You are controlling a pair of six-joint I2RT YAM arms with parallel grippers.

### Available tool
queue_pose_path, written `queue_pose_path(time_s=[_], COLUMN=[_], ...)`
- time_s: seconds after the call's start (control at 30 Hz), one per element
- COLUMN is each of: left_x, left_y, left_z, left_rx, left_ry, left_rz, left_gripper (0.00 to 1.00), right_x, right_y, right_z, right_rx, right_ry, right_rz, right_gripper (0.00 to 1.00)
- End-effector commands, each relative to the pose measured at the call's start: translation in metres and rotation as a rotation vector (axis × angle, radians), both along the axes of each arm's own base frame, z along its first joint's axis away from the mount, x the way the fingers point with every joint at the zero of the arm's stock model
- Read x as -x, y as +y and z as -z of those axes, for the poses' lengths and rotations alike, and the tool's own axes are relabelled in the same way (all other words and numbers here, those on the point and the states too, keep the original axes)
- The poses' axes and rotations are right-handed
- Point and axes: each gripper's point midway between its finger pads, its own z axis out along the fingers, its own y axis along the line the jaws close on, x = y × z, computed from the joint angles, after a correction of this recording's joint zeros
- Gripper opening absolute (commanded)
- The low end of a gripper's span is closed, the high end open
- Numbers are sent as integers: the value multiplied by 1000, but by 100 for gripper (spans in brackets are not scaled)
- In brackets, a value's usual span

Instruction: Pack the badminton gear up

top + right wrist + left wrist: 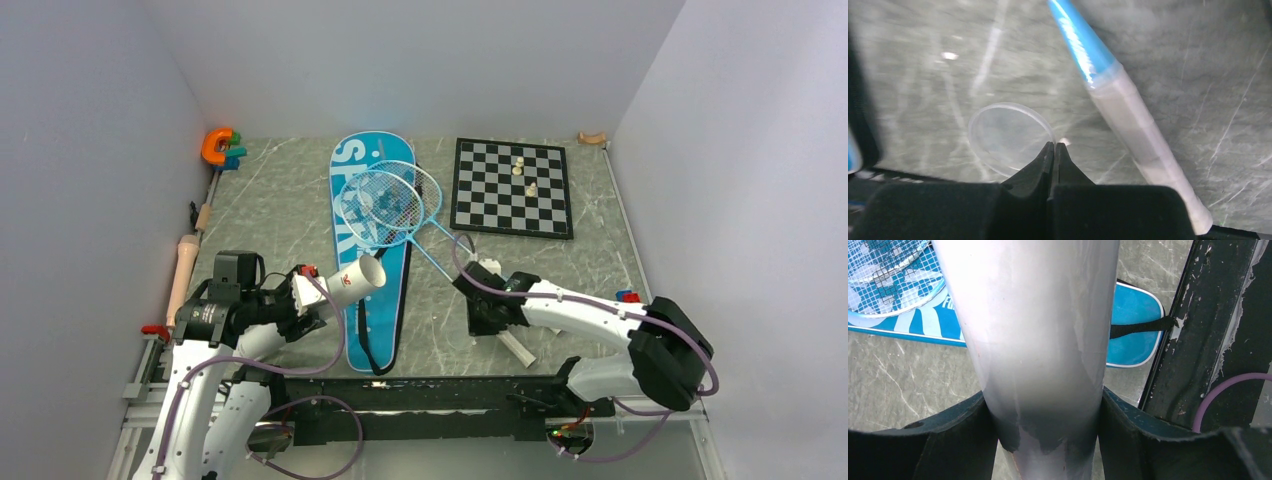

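Observation:
The long blue bag (372, 300) lettered SPORT lies flat in the middle of the table, and its near end with a black strap also shows in the left wrist view (1133, 335). Two rackets rest with their stringed heads (388, 203) on the bag; one white handle (1143, 145) on a blue shaft lies right of my right gripper. My left gripper (1048, 405) grips a white tube (356, 280) and holds it tilted over the bag's left edge. My right gripper (1054, 146) is shut, its tips pinching the rim of a clear round lid (1005, 135) on the table.
A black-and-white chessboard (512, 187) with pale pieces sits at the back right. An orange and green toy (220, 147) and a wooden roller (184, 270) lie along the left wall. A black rail (430, 395) runs along the near edge.

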Motion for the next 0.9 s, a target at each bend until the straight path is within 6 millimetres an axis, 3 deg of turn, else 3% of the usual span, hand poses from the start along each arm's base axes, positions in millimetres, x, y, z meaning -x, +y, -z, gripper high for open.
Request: queue_pose_path(time_s=[0.0, 0.2, 0.37, 0.53, 0.87], left_x=[-1, 1, 1, 1, -1], left_y=[-4, -5, -6, -7, -7], left_z=[-8, -6, -4, -6, -4], left_rx=[12, 12, 8, 11, 8], left_ry=[-45, -41, -37, -42, -43], left_rz=[38, 48, 54, 59, 52], left_gripper=[39, 39, 39, 39, 39], right_x=[-32, -53, -56, -64, -64], right_y=[32, 58, 95, 123, 156], right_z=[-74, -175, -238, -262, -273], right_rx=[-151, -438, -623, -713, -798], right_ry=[-134, -247, -285, -284, -242], right_rz=[-61, -175, -310, -383, -448], right_gripper=[0, 0, 0, 0, 0])
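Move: The right hand already has the clear tube lid pinched by its rim, just over the table. The mouth of the tilted shuttlecock tube, where the lid is going, is about 23 cm to its left, 3 cm ahead and 20 cm higher. A racket grip lies some 6 cm to this hand's right, and the racket bag's near end roughly 27 cm to its left, level with it. From the left hand, which grips the tube, the mouth is 11 cm right, 3 cm ahead and 8 cm up. Up fast and slightly forward, then bending left, the right hand carries the pinched lid about 23 cm up, 13 cm left and 7 cm forward, towards the tube's open mouth, the climb levelling off near mouth height. Meanwhile the wrist tilts some 40 degrees so the fingertips swing to the left, with a smaller counter-clockwise turn; the fingers stay shut. The left hand keeps its grip and holds the tube almost still. ##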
